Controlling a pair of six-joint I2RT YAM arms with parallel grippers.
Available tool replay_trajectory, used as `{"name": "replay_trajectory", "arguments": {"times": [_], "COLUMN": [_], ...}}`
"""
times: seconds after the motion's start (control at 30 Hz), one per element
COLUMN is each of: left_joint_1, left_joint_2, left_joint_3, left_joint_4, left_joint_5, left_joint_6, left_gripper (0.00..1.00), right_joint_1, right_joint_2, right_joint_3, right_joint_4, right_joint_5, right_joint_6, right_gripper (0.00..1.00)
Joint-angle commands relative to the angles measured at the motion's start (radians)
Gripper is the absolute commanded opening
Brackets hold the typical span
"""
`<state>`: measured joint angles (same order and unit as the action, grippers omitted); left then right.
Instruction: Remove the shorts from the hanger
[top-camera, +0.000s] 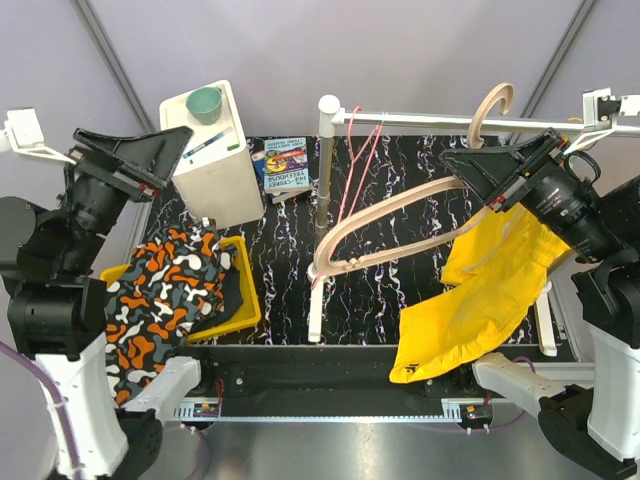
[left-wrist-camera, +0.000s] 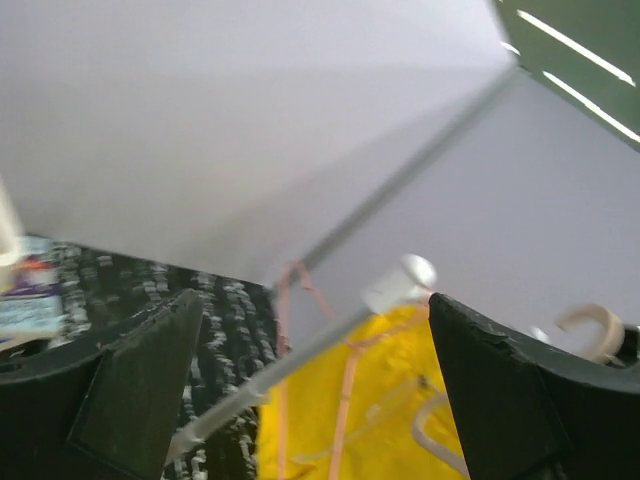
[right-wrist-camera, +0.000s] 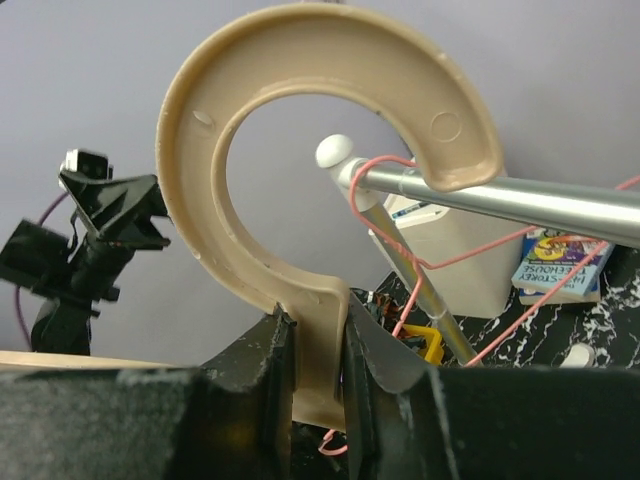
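My right gripper (top-camera: 478, 180) is shut on the neck of a beige plastic hanger (top-camera: 385, 203). The hanger's arms reach left over the table and its hook (top-camera: 492, 105) rises beside the metal rail (top-camera: 420, 122). From the right wrist, that gripper (right-wrist-camera: 318, 330) clamps the hanger (right-wrist-camera: 200, 130) just under the hook, which curls free in front of the rail (right-wrist-camera: 540, 200). The yellow shorts (top-camera: 480, 300) lie spread below my right arm, their upper edge hidden by the gripper. My left gripper (top-camera: 165, 158) is open and raised at the left; its wrist view looks between its jaws (left-wrist-camera: 312, 300) at the shorts (left-wrist-camera: 390, 400).
A pink wire hanger (top-camera: 358, 150) hangs on the rail beside the white stand post (top-camera: 322, 200). At the left, a yellow bin (top-camera: 250, 300) holds a patterned garment (top-camera: 160, 290). Behind it stands a white box (top-camera: 215, 165) with a green cup (top-camera: 205, 103), and a book (top-camera: 287, 165).
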<state>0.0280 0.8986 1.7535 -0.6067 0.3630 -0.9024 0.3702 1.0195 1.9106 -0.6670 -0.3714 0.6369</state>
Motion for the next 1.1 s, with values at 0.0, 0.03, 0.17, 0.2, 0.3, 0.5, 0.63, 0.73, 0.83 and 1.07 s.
{"name": "replay_trajectory", "arguments": {"times": [0.0, 0.03, 0.17, 0.2, 0.3, 0.5, 0.63, 0.73, 0.83, 1.07], "left_joint_1": [-0.245, -0.325, -0.613, -0.635, -0.715, -1.005, -1.210, -1.293, -1.355, -1.442], "left_joint_2": [0.104, 0.130, 0.244, 0.250, 0.301, 0.421, 0.499, 0.540, 0.606, 0.692], "left_joint_3": [0.075, 0.125, 0.204, 0.210, 0.244, 0.392, 0.468, 0.506, 0.589, 0.698], "left_joint_4": [0.228, 0.223, 0.193, 0.179, 0.133, -0.164, -0.303, -0.355, -0.436, -0.485], "left_joint_5": [0.153, 0.128, 0.077, 0.062, 0.071, -0.114, -0.335, -0.435, -0.519, -0.653], "left_joint_6": [-0.035, 0.000, 0.063, 0.075, 0.094, 0.301, 0.393, 0.408, 0.422, 0.427], "left_gripper": [0.99, 0.99, 0.99, 0.99, 0.97, 0.81, 0.75, 0.74, 0.70, 0.49], "right_joint_1": [0.004, 0.003, 0.001, 0.003, 0.003, 0.004, 0.003, 0.003, 0.003, 0.003], "right_joint_2": [0.026, 0.036, 0.047, 0.045, 0.031, 0.002, 0.011, 0.010, 0.001, -0.002], "right_joint_3": [-0.018, -0.012, -0.016, -0.019, -0.048, -0.120, -0.104, -0.099, -0.096, -0.064], "right_joint_4": [0.159, 0.150, 0.135, 0.121, 0.087, 0.037, -0.020, -0.048, -0.059, -0.097], "right_joint_5": [-0.142, -0.158, -0.202, -0.208, -0.227, -0.193, -0.172, -0.159, -0.153, -0.130], "right_joint_6": [-0.086, -0.121, -0.216, -0.258, -0.328, -0.378, -0.394, -0.399, -0.387, -0.344], "right_gripper": [0.00, 0.00, 0.00, 0.00, 0.00, 0.00, 0.00, 0.00, 0.00, 0.00]}}
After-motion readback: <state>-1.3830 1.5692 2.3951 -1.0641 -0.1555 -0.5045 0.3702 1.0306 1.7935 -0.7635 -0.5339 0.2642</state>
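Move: The hanger is already held by its neck in the right fingers; the middle of its free half lies some 30 cm to the right of the left hand, about 7 cm back and a few below. From the right hand that free half is roughly 9 cm left, 5 back and slightly below. The rack's post top stands about 21 cm right of and 8 ahead of the left hand, a little lower. The yellow shorts hang about 9 cm right, 4 back and 22 below the right hand. The left hand sweeps right some 28 cm and back about 12 towards the hanger's free half, rising first, then sinking to end about 7 cm lower, while it swings clockwise roughly 50 degrees, rolls left side up, and its wide-open fingers close to about half with the hanger running between them. The right hand keeps its pinch on the neck and lowers the hanger about 7 cm, rolling some 20 degrees left side down so that the free end dips to meet the left hand. ##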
